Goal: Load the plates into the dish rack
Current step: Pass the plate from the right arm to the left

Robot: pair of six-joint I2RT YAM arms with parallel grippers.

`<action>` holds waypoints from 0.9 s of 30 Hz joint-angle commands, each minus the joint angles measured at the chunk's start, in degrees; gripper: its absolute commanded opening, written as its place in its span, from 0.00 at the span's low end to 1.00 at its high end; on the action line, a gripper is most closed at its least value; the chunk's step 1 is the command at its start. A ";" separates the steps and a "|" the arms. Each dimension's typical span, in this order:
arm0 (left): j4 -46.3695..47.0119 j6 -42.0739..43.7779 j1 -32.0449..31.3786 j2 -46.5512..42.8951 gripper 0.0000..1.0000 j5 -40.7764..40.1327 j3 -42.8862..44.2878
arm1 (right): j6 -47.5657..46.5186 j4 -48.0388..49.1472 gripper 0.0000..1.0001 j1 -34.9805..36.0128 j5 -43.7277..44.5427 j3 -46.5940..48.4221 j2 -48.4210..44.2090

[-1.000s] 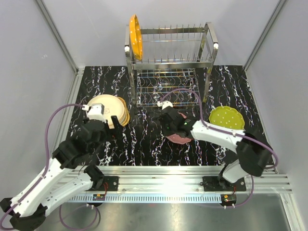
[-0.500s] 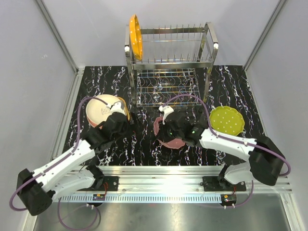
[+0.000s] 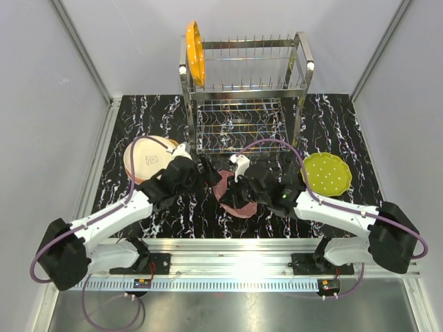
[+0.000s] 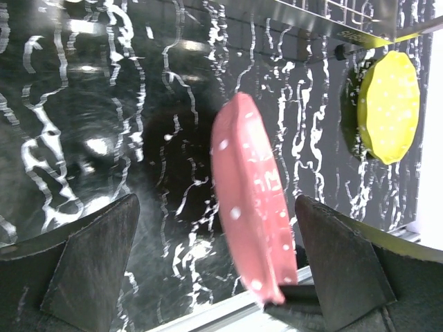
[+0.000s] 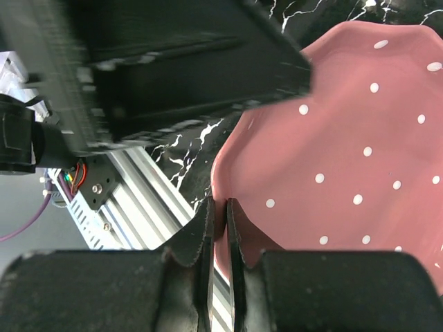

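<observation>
A pink plate (image 3: pixel 227 195) with white dots is held tilted on edge above the table's middle, and my right gripper (image 3: pixel 240 192) is shut on its rim (image 5: pixel 220 205). My left gripper (image 3: pixel 208 170) is open beside it; in the left wrist view the pink plate (image 4: pixel 250 214) stands edge-on between the spread fingers (image 4: pixel 104 249), touching neither. A stack of cream and tan plates (image 3: pixel 147 158) lies at the left. A lime-green dotted plate (image 3: pixel 327 173) lies flat at the right. The dish rack (image 3: pixel 243 90) stands at the back, with an orange plate (image 3: pixel 195 50) upright at its top left.
The aluminium rail (image 3: pixel 235 249) runs along the near edge, close under the pink plate. Grey walls enclose the black marbled table (image 3: pixel 325 117). The rack's lower wire shelf (image 3: pixel 239 124) sits just behind both grippers.
My left arm swung from the plate stack to the middle, up to the pink plate. My right gripper raised the pink plate onto its edge and shifted it left.
</observation>
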 commanded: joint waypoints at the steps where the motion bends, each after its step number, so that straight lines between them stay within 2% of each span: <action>1: 7.58 -1.65 0.14 2.10 0.99 3.08 -0.46 | 1.09 7.21 0.00 0.74 -3.17 0.73 -3.09; 6: 9.61 -2.62 0.05 5.88 0.97 6.77 -0.98 | 1.36 9.14 0.00 0.83 -2.38 -0.76 -5.29; 12: 13.21 -4.90 0.05 7.21 0.89 9.42 -3.79 | 1.71 12.75 0.00 0.92 -3.08 -2.61 -6.61; 18: 15.06 -5.08 0.05 8.26 0.72 10.30 -3.27 | 2.67 16.53 0.00 1.18 -4.13 -4.19 -4.94; 21: 14.97 -4.99 0.05 8.44 0.61 10.21 -3.00 | 2.50 17.06 0.00 1.53 -4.75 -4.10 -3.28; 24: 14.71 -4.64 0.05 8.26 0.57 10.38 -2.92 | 2.06 16.44 0.00 1.62 -4.67 -3.67 -1.61; 27: 14.62 -4.47 0.05 8.09 0.48 10.65 -2.83 | 1.88 16.27 0.01 1.71 -4.93 -3.32 0.06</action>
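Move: The pink plate hangs steeply tilted from the right fingers. Its middle lies about 7 cm to the right of the left hand, some 4 cm back and 5 cm lower. From the left hand, the dish rack's middle is roughly 20 cm ahead and 10 cm right, near hand height, and the cream plate stack is about 20 cm left, 8 ahead and 12 below. From the right hand, the plate's middle is about 3 cm ahead, straight on, and 5 lower. Keeping its pinch on the pink plate's rim, the right hand lifts about 2 cm, then eases left, back and partly down again, tilting slightly. The left hand comes right and down, some 3.5 cm each way, to bring its open fingers astride the plate's free rim, then hovers and closes them from wide to about half, with a roughly 10-degree wrist turn; whether they touch isn't clear. ##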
